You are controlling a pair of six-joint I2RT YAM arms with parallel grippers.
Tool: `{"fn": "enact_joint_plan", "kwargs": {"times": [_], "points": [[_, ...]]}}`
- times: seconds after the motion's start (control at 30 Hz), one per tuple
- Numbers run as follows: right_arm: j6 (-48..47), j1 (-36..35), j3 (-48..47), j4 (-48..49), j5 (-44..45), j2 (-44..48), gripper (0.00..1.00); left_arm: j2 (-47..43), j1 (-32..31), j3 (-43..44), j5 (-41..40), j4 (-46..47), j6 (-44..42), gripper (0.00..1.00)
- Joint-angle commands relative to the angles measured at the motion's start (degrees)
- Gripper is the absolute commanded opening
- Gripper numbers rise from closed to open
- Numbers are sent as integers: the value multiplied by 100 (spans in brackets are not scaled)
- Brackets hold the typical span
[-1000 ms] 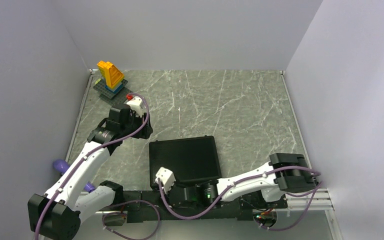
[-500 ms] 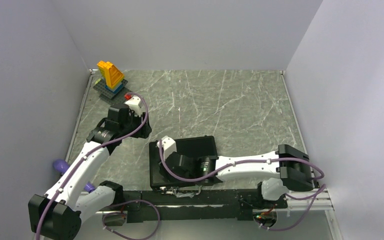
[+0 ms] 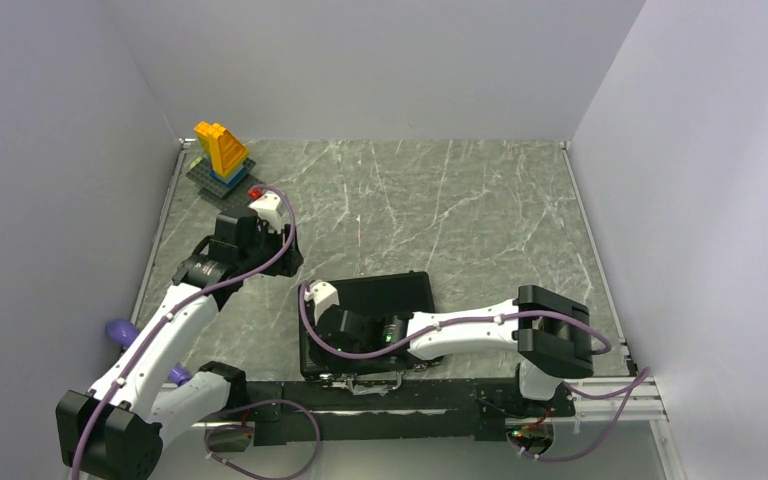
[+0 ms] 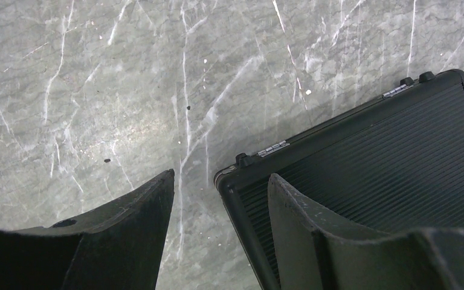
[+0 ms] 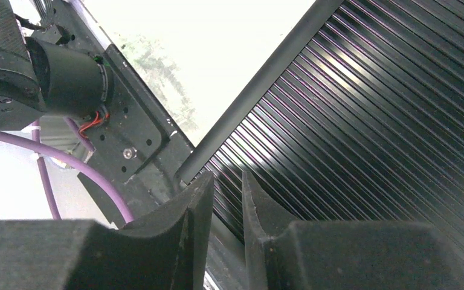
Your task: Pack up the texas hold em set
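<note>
The texas hold em set shows only as a flat black ribbed case [image 3: 392, 289], lid down, near the table's front middle. Its chips, cards and dice are hidden. My right arm lies across the lid. The right gripper [image 3: 322, 338] sits low over the case's near-left part. In the right wrist view its jaws [image 5: 226, 175] stand almost together above the ribbed lid [image 5: 368, 109] by the rim, with nothing seen between them. My left gripper [image 3: 282, 262] hovers open just beyond the case's far-left corner [image 4: 241, 175]; that corner sits between its fingertips [image 4: 220, 181], untouched.
A yellow-blue toy brick tower [image 3: 222, 155] on a dark baseplate stands at the far left corner. A small red piece [image 3: 257, 192] lies next to the left wrist. A purple object [image 3: 120, 330] sits past the table's left edge. Grey walls close three sides.
My right arm swung from the near edge up over the case, moving leftward across the lid, and its jaws closed from wide to almost together. The left arm stayed still.
</note>
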State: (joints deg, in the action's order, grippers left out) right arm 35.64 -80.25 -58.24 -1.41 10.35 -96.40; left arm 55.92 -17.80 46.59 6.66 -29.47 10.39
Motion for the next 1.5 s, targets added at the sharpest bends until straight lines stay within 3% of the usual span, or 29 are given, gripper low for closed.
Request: {"fn": "enact_joint_plan", "kwargs": {"times": [0.0, 0.2, 0.37, 0.43, 0.57, 0.83, 0.93, 1.2, 1.47], "points": [[-118, 73, -169, -583, 39, 251, 30, -138, 47, 166, 49, 90, 77, 63], [-343, 602, -146, -855, 89, 1067, 39, -206, 276, 157, 33, 93, 96, 65], [-606, 1441, 171, -1105, 89, 1631, 55, -345, 504, 119, -94, 104, 108, 79], [-708, 1995, 393, -1086, -17, 1889, 61, -422, 566, 93, -119, 136, 102, 90], [-732, 3276, 936, -844, -747, 2466, 70, -597, 665, 32, -217, 196, 117, 99], [-865, 5814, 1516, -1286, -1408, 3879, 73, -1301, 699, -193, -640, 388, -17, 100], [-1037, 6452, 1450, -1670, -1346, 4492, 73, -1636, 699, -275, -862, 444, -77, 99], [-1499, 6830, 1426, -1942, -632, 5513, 74, -2315, 701, -481, -750, 796, -173, 99], [-1597, 6837, 1552, -1864, -584, 5735, 74, -2419, 699, -447, -1006, 801, -62, 99]]}}
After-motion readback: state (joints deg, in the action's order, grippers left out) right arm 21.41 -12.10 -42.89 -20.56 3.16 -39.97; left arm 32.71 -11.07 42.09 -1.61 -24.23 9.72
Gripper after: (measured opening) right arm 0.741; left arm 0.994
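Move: The shut case is under the right hand, whose fingertips are at the lid near its front-left corner; the case's middle lies about 9 cm to the right, 7 cm ahead and 5 cm below. The case handle is some 9 cm right, 6 cm back and 6 cm below. From the left hand, the case's middle is roughly 18 cm right, 10 cm back and 12 cm down, and the yellow brick tower is about 21 cm ahead, 16 cm left and 8 cm below. Its fingertips coming free of the lid, the right hand lifts and swings forward over the case, then sweeps far right and up, about 38 cm right in all, 20 cm forward and 16 cm up, turning some 55 degrees clockwise while its fingers spread. The left hand backs off the case too, rising and drifting left, its fingers tipping up and opening wide. ##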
